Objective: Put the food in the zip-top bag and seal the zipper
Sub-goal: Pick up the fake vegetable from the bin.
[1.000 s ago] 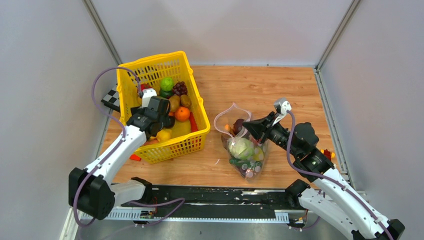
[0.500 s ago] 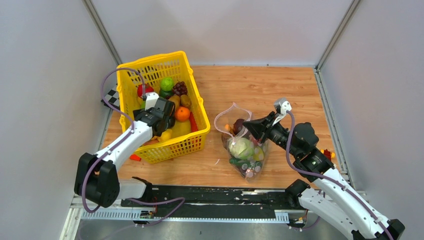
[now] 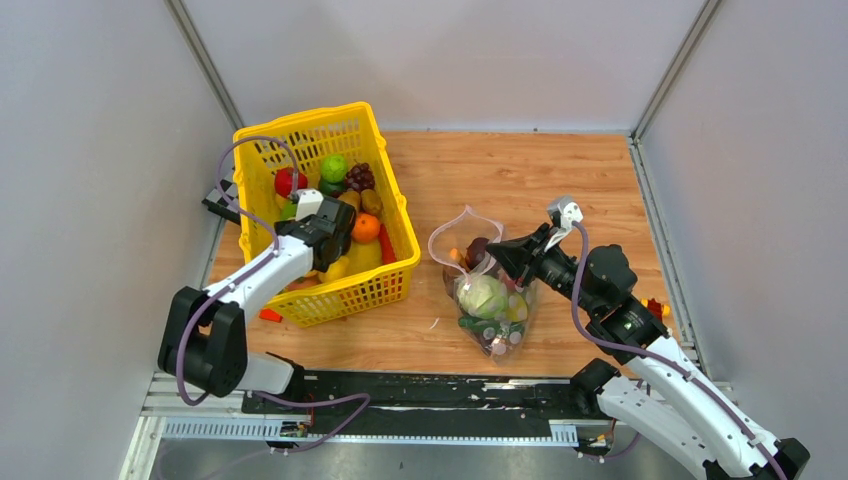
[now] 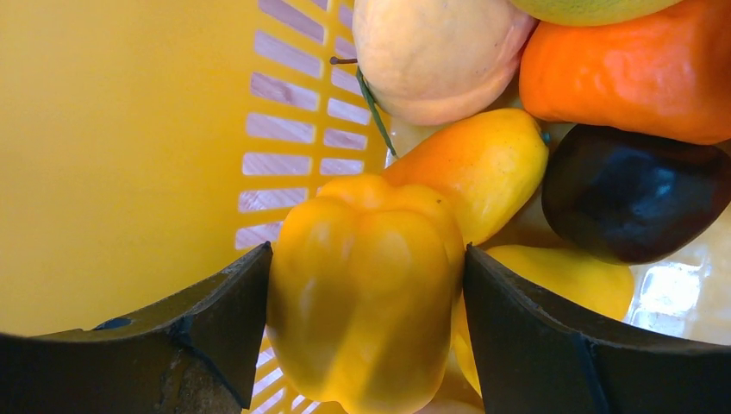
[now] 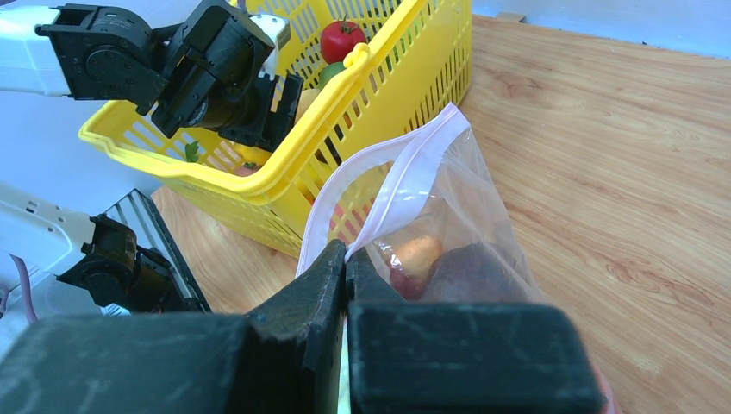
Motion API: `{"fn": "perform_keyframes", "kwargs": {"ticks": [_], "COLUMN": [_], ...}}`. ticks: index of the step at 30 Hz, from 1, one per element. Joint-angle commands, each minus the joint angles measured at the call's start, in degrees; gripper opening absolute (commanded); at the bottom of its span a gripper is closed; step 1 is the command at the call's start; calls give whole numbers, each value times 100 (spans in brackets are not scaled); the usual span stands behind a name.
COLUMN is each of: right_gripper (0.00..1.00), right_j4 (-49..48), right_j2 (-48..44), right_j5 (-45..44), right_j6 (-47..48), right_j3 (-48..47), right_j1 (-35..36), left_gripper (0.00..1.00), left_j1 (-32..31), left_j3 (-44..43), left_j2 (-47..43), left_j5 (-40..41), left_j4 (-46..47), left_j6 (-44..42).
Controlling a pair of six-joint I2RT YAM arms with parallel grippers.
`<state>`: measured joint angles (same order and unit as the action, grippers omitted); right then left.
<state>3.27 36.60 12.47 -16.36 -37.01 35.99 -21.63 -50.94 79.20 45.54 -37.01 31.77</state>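
My left gripper (image 3: 335, 243) is down inside the yellow lattice basket (image 3: 395, 283), and its jaws are closed on a yellow pepper (image 4: 366, 285). Around it lie a dark eggplant (image 4: 634, 191), an orange fruit (image 4: 621, 73) and a pale peach (image 4: 435, 56). My right gripper (image 5: 346, 259) is shut on the pale pink zipper rim (image 5: 405, 177) of the clear zip-top bag (image 3: 490, 300) and holds its mouth (image 3: 455, 235) open. The bag holds a green cabbage (image 3: 483, 296) and other small food.
More food lies in the basket: a red tomato (image 3: 288, 181), a green fruit (image 3: 333, 166), purple grapes (image 3: 359, 177) and an orange (image 3: 364, 227). A small orange-red block (image 3: 655, 307) lies at the right table edge, another (image 3: 269, 315) left of the basket. Walls close in on three sides.
My left gripper has moved down inside the basket. The right arm and the bag have not moved.
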Motion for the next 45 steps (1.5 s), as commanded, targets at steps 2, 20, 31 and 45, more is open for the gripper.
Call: {"fn": "perform_keyframes", "kwargs": {"ticks": [2, 20, 31, 45], "right_gripper": [3, 3, 3, 3], "right_j4": [-126, -174, -141, -142], "right_j2": [-56, 33, -11, 14], "right_j5": [-102, 0, -24, -39], "right_j6": [80, -1, 7, 27], "right_j3": [-172, -175, -183, -178], "right_j1": [14, 14, 14, 14], "left_gripper": [75, 59, 61, 84], "left_j1": [36, 28, 29, 22], "left_j3": [-37, 730, 1115, 761], "left_j2": [-344, -2218, -1999, -838], "left_j5": [50, -1959, -4493, -4568], "left_j4": [14, 1508, 2738, 2130], "left_j6": [154, -13, -588, -1041]}}
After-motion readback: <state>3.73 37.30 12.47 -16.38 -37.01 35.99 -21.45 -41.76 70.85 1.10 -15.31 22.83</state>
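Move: Already pinched in the left hand near the bin's left wall, the yellow bell pepper is bound for a spot at the bin's right side, about 13 cm to the right and 1 cm ahead at the same height. The red chili lies 3 cm ahead and 18 cm right, the orange 7 ahead and 14 right, the dark eggplant 7 ahead and 8 right, all slightly lower. From the right hand the spot is roughly 25 cm left, 6 ahead and 16 below. Lifting the pepper about 5 cm off the left side of the bin, the left hand swings it some 13 cm to the right, past the near side of the eggplant, then lowers it by about as much beside the red chili. The wrist turns roughly 30 degrees clockwise while the hand's left side dips a similar amount; the fingers keep their grip. The right hand stays put, still pinching the bag. ##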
